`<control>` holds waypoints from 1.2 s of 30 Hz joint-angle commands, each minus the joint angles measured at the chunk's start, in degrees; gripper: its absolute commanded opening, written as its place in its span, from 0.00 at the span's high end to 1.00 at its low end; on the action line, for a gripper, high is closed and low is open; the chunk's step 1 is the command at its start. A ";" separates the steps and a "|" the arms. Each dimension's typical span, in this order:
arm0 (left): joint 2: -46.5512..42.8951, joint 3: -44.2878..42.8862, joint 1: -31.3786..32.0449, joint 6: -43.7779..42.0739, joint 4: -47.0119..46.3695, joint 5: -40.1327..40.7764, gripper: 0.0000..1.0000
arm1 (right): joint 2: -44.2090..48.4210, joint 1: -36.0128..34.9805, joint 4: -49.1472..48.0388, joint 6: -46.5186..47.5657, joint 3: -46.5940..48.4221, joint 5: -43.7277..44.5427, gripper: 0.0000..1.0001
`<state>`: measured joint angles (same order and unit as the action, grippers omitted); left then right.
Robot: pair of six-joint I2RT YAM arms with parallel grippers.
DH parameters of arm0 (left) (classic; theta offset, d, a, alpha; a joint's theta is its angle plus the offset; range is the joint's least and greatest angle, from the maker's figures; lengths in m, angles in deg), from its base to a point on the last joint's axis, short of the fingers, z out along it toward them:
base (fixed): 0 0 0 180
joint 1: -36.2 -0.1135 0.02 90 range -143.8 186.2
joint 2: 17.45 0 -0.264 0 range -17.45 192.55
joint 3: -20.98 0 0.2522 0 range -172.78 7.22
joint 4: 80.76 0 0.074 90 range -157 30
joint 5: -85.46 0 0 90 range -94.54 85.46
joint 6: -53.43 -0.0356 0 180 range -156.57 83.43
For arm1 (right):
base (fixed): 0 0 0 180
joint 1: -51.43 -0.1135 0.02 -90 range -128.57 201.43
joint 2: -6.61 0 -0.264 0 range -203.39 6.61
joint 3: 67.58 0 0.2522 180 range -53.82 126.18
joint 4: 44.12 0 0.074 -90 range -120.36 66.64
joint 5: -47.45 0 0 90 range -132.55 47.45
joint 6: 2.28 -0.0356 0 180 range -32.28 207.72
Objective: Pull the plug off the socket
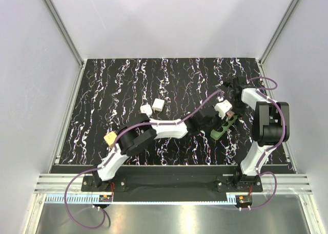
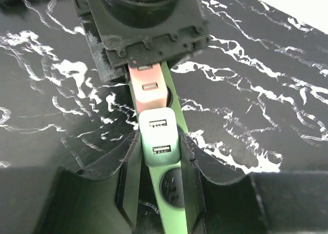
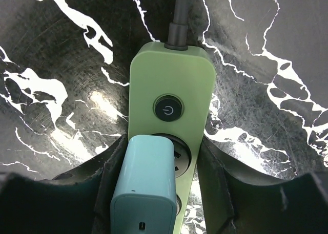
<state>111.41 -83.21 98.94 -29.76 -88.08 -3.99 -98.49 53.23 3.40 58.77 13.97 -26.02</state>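
Observation:
The socket (image 1: pixel 219 130) is a green power strip lying at the right of the table, with a power button (image 3: pixel 168 107) near its cable end. A white plug (image 2: pixel 160 136) with two USB ports is held up off it, and my left gripper (image 2: pixel 160 160) is shut on that plug's sides, with an empty outlet (image 2: pixel 172 187) just below it. Behind it stands a pink plug (image 2: pixel 148 88). My right gripper (image 3: pixel 161 165) is shut on the socket's edges (image 3: pixel 154 78). A pale blue plug (image 3: pixel 146 180) stands between its fingers, against the left finger (image 3: pixel 114 167).
Two loose white plugs (image 1: pixel 146 109) (image 1: pixel 158 105) lie on the black marbled table (image 1: pixel 113 90) left of centre. The socket's dark cable (image 3: pixel 179 19) runs off toward the back. Grey walls close in the table on three sides.

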 commanded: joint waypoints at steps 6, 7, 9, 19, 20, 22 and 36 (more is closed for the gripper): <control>-10.03 -10.29 1.60 1.68 -4.93 5.17 1.00 | -0.90 1.10 -4.14 2.76 -0.29 7.11 1.00; -10.29 -9.68 1.68 2.15 -5.72 4.46 1.00 | -0.90 1.18 -4.23 2.85 -0.29 7.11 1.00; -10.82 -9.41 2.03 0.76 -6.51 4.10 1.00 | -0.81 1.19 -4.14 2.85 -0.38 7.02 1.00; -20.12 11.04 -0.16 -6.46 -15.65 0.32 1.00 | -0.98 1.97 -4.84 2.50 -0.20 3.87 1.00; -21.01 12.20 -0.34 -8.02 -15.66 0.93 1.00 | -0.81 2.24 -5.10 2.49 -0.29 3.07 1.00; -23.03 15.53 -0.95 -9.09 -15.74 2.51 1.00 | -0.37 2.59 -5.28 2.41 -0.38 1.49 1.00; -23.31 22.93 -12.01 -0.49 -12.15 15.26 1.00 | 5.96 2.94 -8.09 3.37 -3.98 -2.03 0.54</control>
<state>89.09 -59.72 89.41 -33.72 -98.13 6.11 -95.95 55.57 -0.93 59.95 10.38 -29.99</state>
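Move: Between the left fingers sits the green plug, still in its socket, with the strip's socket face about 2 cm beneath the hand. The pink plug stands some 4 cm ahead and 3 cm to the right; the nearest empty socket is about 3 cm back, 2 cm left and 3 cm lower. The nearer white plug lies roughly 31 cm left and 7 cm ahead. From the right hand, the green plug is around 6 cm back and 5 cm left. Pulling the gripped green plug up off the strip, the left hand shoots up about 16 cm, its fingertips tilting upward, then swings left and forward in an arc towards the nearer white plug, sinking about 8 cm and turning some 20 degrees counter-clockwise. Its fingers keep their hold, while the right hand stays in place, still gripping the strip's cable end. ##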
